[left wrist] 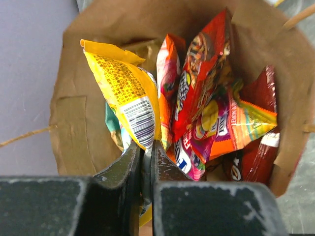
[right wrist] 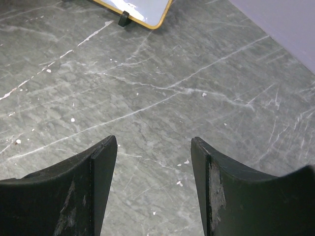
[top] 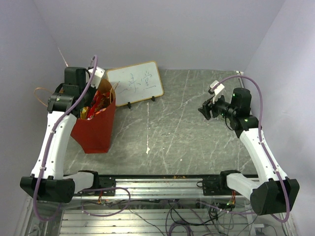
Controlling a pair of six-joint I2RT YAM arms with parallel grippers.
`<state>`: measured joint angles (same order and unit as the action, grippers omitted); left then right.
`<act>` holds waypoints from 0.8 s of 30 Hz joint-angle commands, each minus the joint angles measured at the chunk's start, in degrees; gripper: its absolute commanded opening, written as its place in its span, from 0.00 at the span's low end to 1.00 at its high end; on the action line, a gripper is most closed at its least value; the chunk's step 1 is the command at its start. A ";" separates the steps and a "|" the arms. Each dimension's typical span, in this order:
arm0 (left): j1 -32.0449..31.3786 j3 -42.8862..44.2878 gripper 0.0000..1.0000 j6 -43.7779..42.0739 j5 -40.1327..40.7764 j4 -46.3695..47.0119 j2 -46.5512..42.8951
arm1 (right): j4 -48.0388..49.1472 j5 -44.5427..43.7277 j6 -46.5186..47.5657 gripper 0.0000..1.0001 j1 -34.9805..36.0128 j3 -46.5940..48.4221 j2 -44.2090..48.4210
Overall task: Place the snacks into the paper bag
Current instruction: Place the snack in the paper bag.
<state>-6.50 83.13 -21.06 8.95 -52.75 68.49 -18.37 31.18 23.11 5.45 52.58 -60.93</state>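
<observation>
The red paper bag (top: 96, 132) stands open at the table's left, its brown inside (left wrist: 78, 128) showing in the left wrist view. Several snacks stand in it: a red packet (left wrist: 202, 73), an orange-and-pink one (left wrist: 231, 128) and a dark red bag (left wrist: 258, 152). My left gripper (left wrist: 146, 145) hangs over the bag's mouth, shut on the upper end of a yellow packet (left wrist: 123, 93) that reaches down into the bag. Far to the right, my right gripper (top: 204, 110) hovers over bare table, its jaws (right wrist: 153, 142) open with nothing between them.
A white framed board (top: 135, 82) with writing stands on small feet behind the bag; its corner (right wrist: 142, 7) shows in the right wrist view. The grey marbled table (top: 197, 137) is bounded by purple walls at the left, back and right.
</observation>
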 commanded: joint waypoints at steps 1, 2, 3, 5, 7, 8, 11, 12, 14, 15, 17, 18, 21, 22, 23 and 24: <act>0.44 -1.32 0.07 -1.31 4.74 -0.84 -0.14 | 0.21 1.13 -0.54 0.62 -0.88 -0.98 1.29; 0.44 -1.58 0.07 -1.34 4.32 -0.91 0.01 | 0.23 1.18 -0.42 0.62 -0.92 -0.96 1.13; 0.44 -1.69 0.08 -1.28 3.76 -1.19 0.33 | -0.05 1.18 -0.29 0.62 -0.91 -0.80 0.63; 0.44 -1.95 0.12 -1.05 3.10 -1.39 0.86 | -0.86 1.11 -0.08 0.62 -0.85 -0.28 -0.25; 0.44 -2.24 0.21 -0.82 2.92 -1.30 1.24 | -1.21 0.94 0.01 0.62 -0.88 -0.03 -0.95; 0.44 -2.35 0.27 -0.55 2.88 -1.31 1.42 | -1.12 0.91 0.00 0.62 -0.94 -0.06 -0.97; 0.65 -2.49 0.40 -0.17 2.67 -1.15 1.19 | -0.44 0.54 -0.35 0.62 -0.93 -0.49 -0.46; 0.95 -2.53 0.44 -0.01 2.27 -1.02 0.90 | -0.20 0.28 -0.64 0.62 -0.91 -0.54 -0.47; 1.68 -2.74 0.56 0.22 1.38 -0.61 0.13 | 0.16 -0.53 -1.23 0.62 -0.89 -0.63 -0.66; 2.22 -2.96 0.68 0.38 1.34 -0.30 -0.34 | 0.30 -1.02 -1.50 0.62 -0.94 -0.63 -0.82; 2.79 -3.43 0.79 0.76 1.74 0.55 -1.59 | 0.36 -1.23 -1.73 0.63 -1.02 -0.59 -1.10; 3.06 -3.64 0.81 1.00 1.65 0.92 -2.13 | 0.34 -1.25 -1.84 0.63 -1.10 -0.55 -1.13; 4.22 -3.94 0.84 1.62 -0.24 1.63 -3.32 | 0.76 -1.59 -2.10 0.65 -1.20 -0.77 -0.73; 4.80 -3.99 0.85 1.82 -0.95 1.84 -3.61 | 0.87 -1.71 -2.11 0.66 -1.34 -0.87 -0.64; 5.32 -3.93 0.86 2.15 -1.70 2.05 -3.82 | 0.96 -1.80 -2.15 0.66 -1.42 -0.89 -0.60; 5.59 -3.86 0.86 2.48 -2.43 2.28 -4.10 | 0.97 -1.97 -2.26 0.68 -1.57 -0.90 -0.66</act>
<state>-2.63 79.31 -20.29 9.74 -53.15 66.26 -18.65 30.17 21.65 4.73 52.16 -61.82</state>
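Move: The yellow snack, already pinched in the left hand inside the bag's mouth, is meant for the heap between the turquoise and red packs, roughly 6 cm ahead, 1 cm right and 11 cm below. The turquoise pack lies about 6 cm ahead and 3 cm left, the red one some 9 cm ahead and 6 cm right, both roughly 11 cm down. From the right hand that spot is about 52 cm left, 4 cm ahead and 5 cm lower. The yellow snack is lowered about 2 cm farther into the paper bag by the left hand, which then nearly halts and opens its fingers wide to let go of it. Fingers still spreading, the hand eases some 2 cm left, slightly back and then up about 1 cm, clear of the snack. ##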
